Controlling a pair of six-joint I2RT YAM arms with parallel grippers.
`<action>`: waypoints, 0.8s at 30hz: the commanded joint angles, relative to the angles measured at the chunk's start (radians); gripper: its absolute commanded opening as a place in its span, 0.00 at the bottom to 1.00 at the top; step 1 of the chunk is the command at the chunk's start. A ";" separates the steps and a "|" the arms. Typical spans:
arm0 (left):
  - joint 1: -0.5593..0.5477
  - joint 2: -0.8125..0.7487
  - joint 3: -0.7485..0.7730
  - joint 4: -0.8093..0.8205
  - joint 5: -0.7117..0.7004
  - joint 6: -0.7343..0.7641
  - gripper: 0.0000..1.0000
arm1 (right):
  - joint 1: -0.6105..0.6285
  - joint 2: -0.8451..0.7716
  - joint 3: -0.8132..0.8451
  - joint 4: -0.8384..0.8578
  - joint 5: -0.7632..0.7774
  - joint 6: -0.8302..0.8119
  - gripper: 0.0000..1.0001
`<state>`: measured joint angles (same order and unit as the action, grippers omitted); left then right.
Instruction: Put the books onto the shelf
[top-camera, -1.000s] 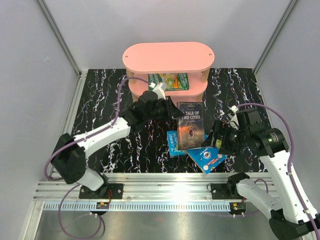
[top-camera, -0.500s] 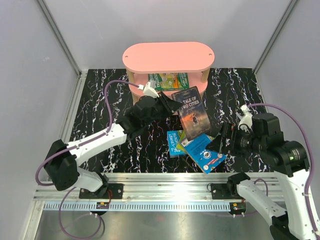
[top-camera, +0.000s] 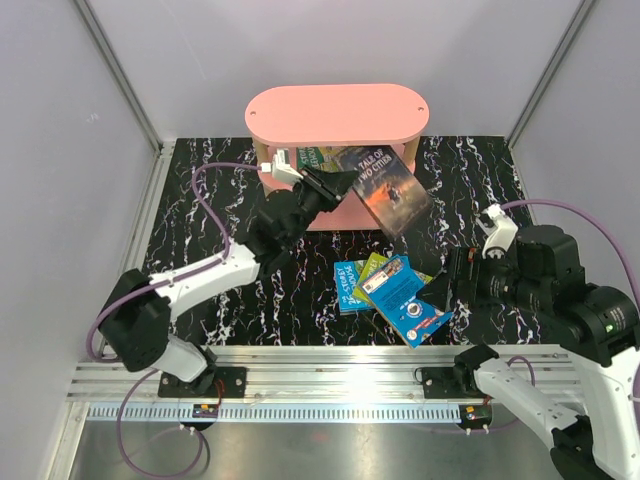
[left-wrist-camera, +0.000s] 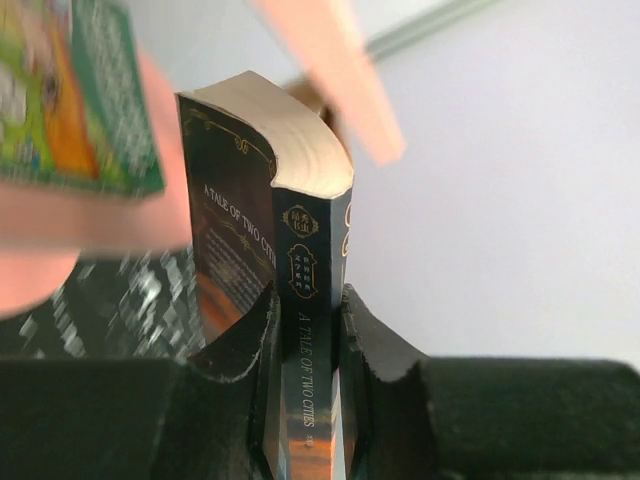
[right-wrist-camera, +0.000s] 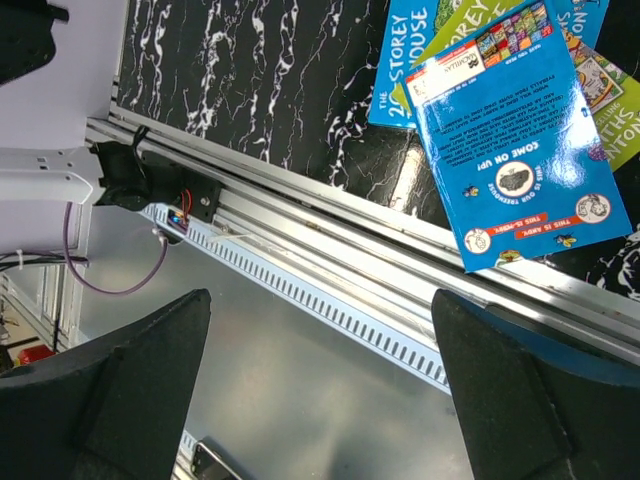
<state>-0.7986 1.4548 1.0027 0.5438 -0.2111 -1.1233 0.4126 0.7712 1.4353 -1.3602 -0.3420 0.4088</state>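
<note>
My left gripper (top-camera: 335, 184) is shut on the spine of a dark book with an orange sunset cover (top-camera: 387, 189), held in the air and tilted in front of the pink shelf (top-camera: 338, 112). In the left wrist view the fingers (left-wrist-camera: 362, 335) clamp this book (left-wrist-camera: 305, 250) edge-on, with a pink board (left-wrist-camera: 90, 215) to its left. A green book (top-camera: 312, 157) lies on the middle tier. On the table lie a blue book (top-camera: 408, 312), a green one (top-camera: 374, 268) and another blue one (top-camera: 348, 285), overlapping. My right gripper (top-camera: 447, 288) stands open beside that pile, empty (right-wrist-camera: 320, 385).
An aluminium rail (top-camera: 320, 365) runs along the near edge of the black marbled table (top-camera: 210, 220). Grey walls close in the left, back and right. A purple cable (top-camera: 205, 200) loops from the left arm.
My left gripper has carried the dark book up and back from above the pile to the shelf's front, turning it. The right arm has risen.
</note>
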 joint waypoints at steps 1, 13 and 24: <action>0.045 0.050 0.032 0.482 -0.009 -0.105 0.00 | 0.046 0.025 0.042 -0.206 0.061 -0.027 1.00; 0.047 0.170 0.122 0.504 -0.033 -0.090 0.00 | 0.107 0.059 0.050 -0.174 0.110 -0.036 1.00; 0.016 0.067 -0.001 0.409 -0.541 -0.112 0.00 | 0.121 0.080 0.037 -0.151 0.126 -0.053 1.00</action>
<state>-0.7704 1.6257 1.0065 0.7689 -0.4477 -1.2022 0.5247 0.8375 1.4528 -1.3602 -0.2436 0.3843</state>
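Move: My left hand, already gripping A Tale of Two Cities by its spine, is just in front of the middle shelf. The green Treehouse book on that shelf lies about 12 cm ahead of it, 3 cm left and 9 cm lower. The rack's right post stands roughly 13 cm to the hand's right and 6 cm ahead, near its height. From my right hand the green book is some 34 cm ahead, 23 cm left and 8 cm lower. I keep the spine pinched and push my left hand forward about 6 cm, feeding A Tale of Two Cities into the gap under the top board. On the way I ease 2 or 3 cm right and 2 cm down, then swing back left by about 4 cm as the wrist turns some 15 degrees counter-clockwise and rolls slightly, right side up. ##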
